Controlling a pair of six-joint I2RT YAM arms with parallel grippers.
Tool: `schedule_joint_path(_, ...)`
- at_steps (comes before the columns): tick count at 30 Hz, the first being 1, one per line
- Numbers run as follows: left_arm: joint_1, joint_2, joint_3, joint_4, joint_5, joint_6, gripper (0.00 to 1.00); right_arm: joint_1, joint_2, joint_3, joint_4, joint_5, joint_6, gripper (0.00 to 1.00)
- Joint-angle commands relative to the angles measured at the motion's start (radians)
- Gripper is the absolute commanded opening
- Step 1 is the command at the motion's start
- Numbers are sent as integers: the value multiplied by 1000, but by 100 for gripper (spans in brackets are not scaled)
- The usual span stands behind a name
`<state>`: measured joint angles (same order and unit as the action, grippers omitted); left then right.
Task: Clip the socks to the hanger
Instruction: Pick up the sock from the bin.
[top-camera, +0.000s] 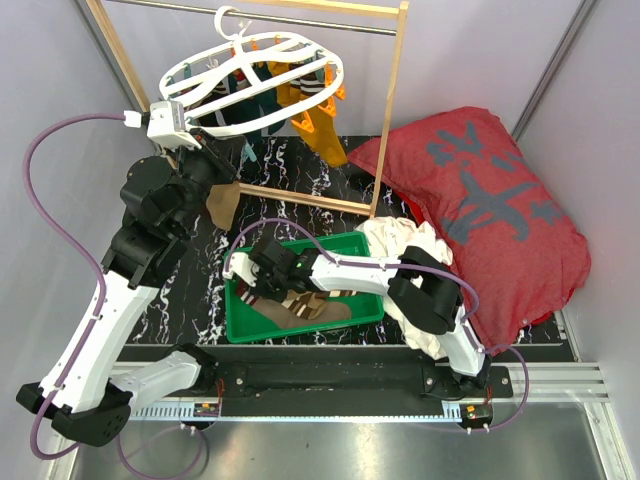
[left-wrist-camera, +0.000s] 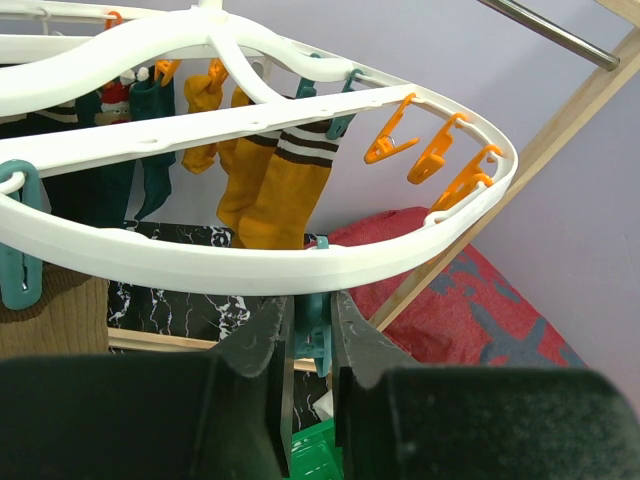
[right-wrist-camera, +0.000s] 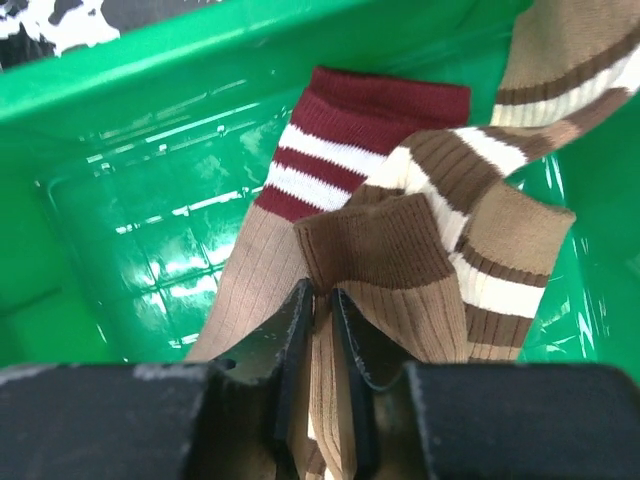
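The white oval hanger (top-camera: 250, 85) hangs from the metal rod with mustard socks (top-camera: 310, 105) and dark teal socks clipped on. In the left wrist view its rim (left-wrist-camera: 200, 262) crosses above my left gripper (left-wrist-camera: 310, 325), which is shut on a teal clip (left-wrist-camera: 312, 335) under the rim. Mustard socks (left-wrist-camera: 270, 190) and orange clips (left-wrist-camera: 400, 140) hang beyond. My right gripper (right-wrist-camera: 322, 300) is down in the green basket (right-wrist-camera: 120, 170), shut on a fold of a tan and brown sock (right-wrist-camera: 390, 270). A tan sock with maroon and white stripes (right-wrist-camera: 330, 140) lies beside it.
A wooden rack (top-camera: 390, 110) with a metal rod carries the hanger. A big red cushion (top-camera: 490, 210) lies at the right, a white cloth (top-camera: 405, 240) beside the green basket (top-camera: 240, 325). A tan sock (top-camera: 222, 200) hangs by the left arm.
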<state>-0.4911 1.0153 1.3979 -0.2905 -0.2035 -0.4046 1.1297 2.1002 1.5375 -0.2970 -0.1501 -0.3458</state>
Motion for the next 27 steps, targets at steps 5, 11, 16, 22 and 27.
schedule_joint_path(5, -3, -23, -2, 40, -16, -5, 11, -13, -9, 64, 30, 33, 99, 5)
schedule_joint_path(11, -3, -23, -2, 39, -19, -5, 11, -13, -63, 9, 55, 20, 114, 0)
schedule_joint_path(16, -1, -24, 4, 40, -19, -2, 10, -19, -212, -72, 123, 7, 151, 0)
schedule_joint_path(22, -3, -32, -4, 45, -28, 0, 10, -63, -364, -192, 217, 32, 209, 0)
schedule_joint_path(27, -3, -32, -7, 48, -28, 0, 10, -119, -375, -223, 211, 61, 251, 0)
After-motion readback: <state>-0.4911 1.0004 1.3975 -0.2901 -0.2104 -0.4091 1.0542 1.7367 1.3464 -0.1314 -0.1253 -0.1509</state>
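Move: The plain brown sock's dark cuff is right at the right hand's fingertips, about 1 cm ahead, 1 cm left and 1 cm below, its edge already between them. Beside it, from that hand, the maroon-banded cuff lies some 4 cm left and 1 cm ahead, the striped brown sock's cuff about 5 cm straight ahead, and the bin's left wall 7 cm straight left. From the left hand, the brown sock's cuff is roughly 11 cm back, 2 cm right and 43 cm below. Barely shifting at first, the right hand shuts its partly closed fingers and pinches the edge of the brown sock's cuff, then lifts it up out of the bin, quickening to about 13 cm, drifting right and finally forward by some 3 cm each. As it rises, the downward-slanting fingers swing up towards the left by about 20 degrees, with a slight clockwise turn. ##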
